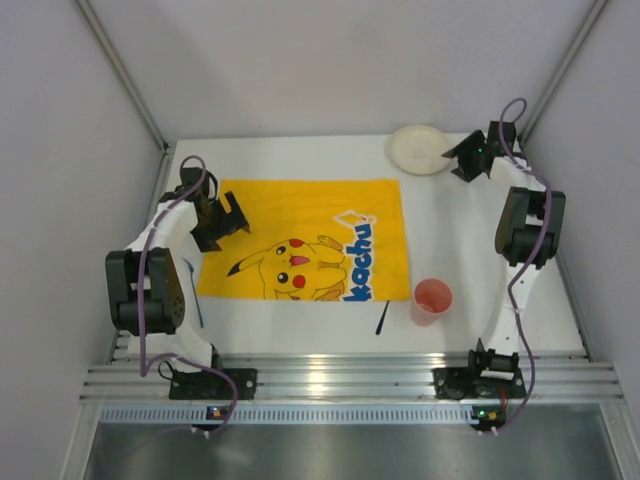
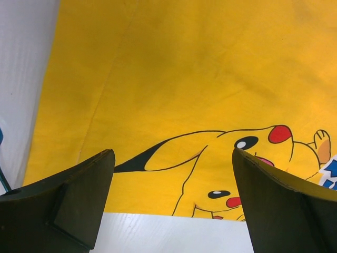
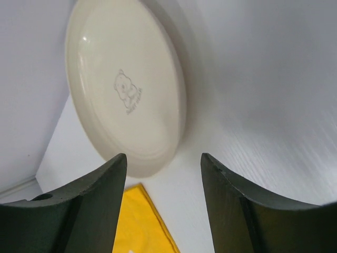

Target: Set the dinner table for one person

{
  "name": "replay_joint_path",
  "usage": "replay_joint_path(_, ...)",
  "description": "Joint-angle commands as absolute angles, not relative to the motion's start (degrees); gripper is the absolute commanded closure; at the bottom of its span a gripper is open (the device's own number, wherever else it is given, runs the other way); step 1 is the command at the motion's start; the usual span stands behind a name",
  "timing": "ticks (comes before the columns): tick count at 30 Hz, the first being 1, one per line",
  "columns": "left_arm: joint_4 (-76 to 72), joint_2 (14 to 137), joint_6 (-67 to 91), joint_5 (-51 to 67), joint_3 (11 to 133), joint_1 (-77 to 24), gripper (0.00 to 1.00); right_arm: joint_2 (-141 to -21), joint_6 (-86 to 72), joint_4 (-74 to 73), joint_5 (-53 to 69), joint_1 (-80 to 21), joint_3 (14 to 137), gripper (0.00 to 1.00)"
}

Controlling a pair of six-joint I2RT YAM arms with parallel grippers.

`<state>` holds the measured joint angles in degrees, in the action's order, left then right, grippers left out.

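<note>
The white dinner table (image 1: 470, 240) carries a yellow Pikachu-print cloth (image 1: 300, 240) spread flat left of centre. My left gripper (image 1: 232, 215) hovers open over the cloth's left part, and the left wrist view shows the cloth (image 2: 158, 79) and a strip of white table between its wide-spread fingers (image 2: 79, 195). A cream plate (image 1: 420, 148) lies at the back right corner. My right gripper (image 1: 458, 160) stands open just right of it. In the right wrist view the plate (image 3: 126, 84) sits just ahead of the gripper (image 3: 164, 158), untouched.
A pink cup (image 1: 431, 300) stands upright right of the cloth's near corner, and a thin black utensil (image 1: 382, 318) lies beside it. A blue utensil (image 1: 196, 290) lies left of the cloth. White walls close in behind and beside the plate. A ribbed aluminium rail (image 1: 340, 380) runs along the near edge.
</note>
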<state>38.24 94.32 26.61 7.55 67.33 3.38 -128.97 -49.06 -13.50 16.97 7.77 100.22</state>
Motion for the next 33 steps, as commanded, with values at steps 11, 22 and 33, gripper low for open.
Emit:
replay_joint_path(11, 39.37, 101.60, 29.44, 4.83, 75.93, -3.60, 0.02, -141.15, -48.34, -27.66, 8.27, 4.92, 122.25, 0.45)
replay_joint_path(22, 38.76, 102.57, 29.36, 4.74, 75.76, -4.74, 0.02, -128.05, -47.55, -18.53, 9.31, 5.10, 107.20, 0.41)
replay_joint_path(33, 37.80, 103.62, 28.92, 5.62, 75.50, -6.50, 0.02, -116.65, -41.05, -22.31, 7.78, 6.94, 101.43, 0.41)
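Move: The plate's middle lies about 8 cm to the right hand's left and 5 cm farther out, some 4 cm lower, so its right rim is close by the fingers. The middle of the spread yellow cloth is roughly 24 cm back and 37 cm left of the right hand; the cup stands about 40 cm back and 10 cm left. From the left hand the plate is some 29 cm ahead and 48 cm to the right. The plate is drawn back by the right hand, its fingers staying half open: they reach about 5 cm forward and slightly up by the plate's right side, dip some 5 cm, pull back towards the base, then rise some 5 cm. The wide-open left hand shifts about 6 cm right over the cloth, edging forward and sinking a little. ##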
